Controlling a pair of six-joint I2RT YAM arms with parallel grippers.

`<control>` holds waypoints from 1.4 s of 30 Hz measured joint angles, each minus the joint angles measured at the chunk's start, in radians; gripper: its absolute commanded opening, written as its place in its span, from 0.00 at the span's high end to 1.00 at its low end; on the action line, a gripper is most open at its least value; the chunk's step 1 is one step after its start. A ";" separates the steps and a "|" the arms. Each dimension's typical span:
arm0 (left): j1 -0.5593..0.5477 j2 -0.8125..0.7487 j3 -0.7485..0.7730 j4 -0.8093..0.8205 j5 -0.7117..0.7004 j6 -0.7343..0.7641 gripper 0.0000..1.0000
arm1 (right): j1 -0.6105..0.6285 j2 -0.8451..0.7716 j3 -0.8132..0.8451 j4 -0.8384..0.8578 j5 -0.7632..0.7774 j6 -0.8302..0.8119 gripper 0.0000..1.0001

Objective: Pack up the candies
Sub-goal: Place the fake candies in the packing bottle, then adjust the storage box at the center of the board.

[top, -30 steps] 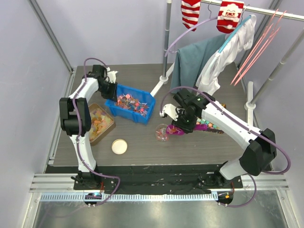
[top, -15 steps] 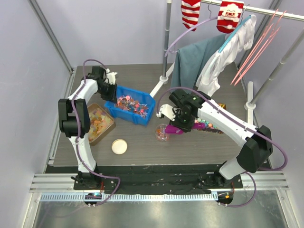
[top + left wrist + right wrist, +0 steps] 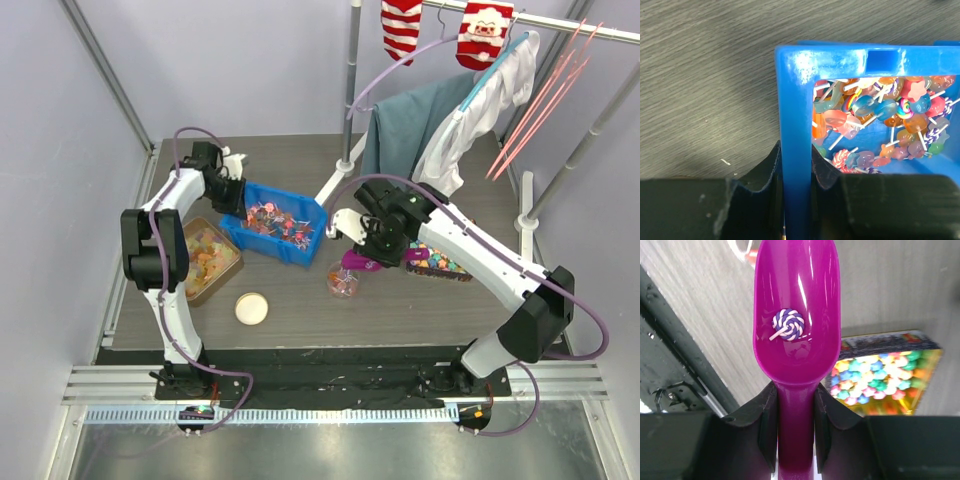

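The candies (image 3: 275,218) are small bright lollipop-like sweets heaped in a blue bin (image 3: 300,245) at the table's middle left. In the left wrist view the candies (image 3: 880,110) fill the bin's corner. My left gripper (image 3: 232,190) (image 3: 795,150) is shut on the blue bin's wall (image 3: 795,100), one finger inside and one outside. My right gripper (image 3: 375,248) (image 3: 795,390) is shut on the handle of a magenta scoop (image 3: 355,262) (image 3: 796,300). One purple-and-white candy (image 3: 788,323) lies in the scoop's bowl. The scoop hangs just above a small clear cup (image 3: 342,281) holding a few candies.
A tray of orange-yellow pieces (image 3: 205,257) lies left of the bin, with a round cream lid (image 3: 251,308) in front of it. A box of pastel sweets (image 3: 437,262) (image 3: 880,375) lies under my right arm. Clothes on a rack (image 3: 450,120) hang at the back right.
My right arm has swung a little back and to the left, carrying the scoop up from beside the cup. The left arm and the bin have not moved.
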 measured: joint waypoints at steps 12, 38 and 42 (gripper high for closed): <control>-0.042 -0.019 -0.011 -0.012 -0.051 -0.008 1.00 | 0.001 0.251 0.320 0.017 0.072 -0.016 0.99; -0.053 0.010 -0.056 -0.006 0.238 -0.072 1.00 | 0.014 0.232 0.550 0.045 -0.118 -0.013 0.99; -0.027 0.044 -0.055 0.006 0.343 -0.068 1.00 | 0.014 0.098 0.528 0.132 -0.162 0.020 0.99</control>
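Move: The scoop in my right hand has just poured: the bottle stands about 11 cm left of that hand, nearly level fore and aft, and 12 cm lower. The blue bin's middle lies some 28 cm left and 16 cm ahead of my right hand, the star-candy tray about 16 cm right and 9 cm ahead. My left hand already grips the bin's left end wall; the bin's middle is roughly 11 cm right and 4 cm back from it, the bottle 28 cm right and 19 cm back. I keep my pinch on the scoop's neck and carry it from the bottle forward and left towards the blue bin, about 15 cm, then lift it steeply some 16 cm while drawing back a little, tilting so its left side rises. Meanwhile my left hand, still holding the end wall, pulls the bin right and slightly back, about 7 cm, rolling to raise the bin's right end. ##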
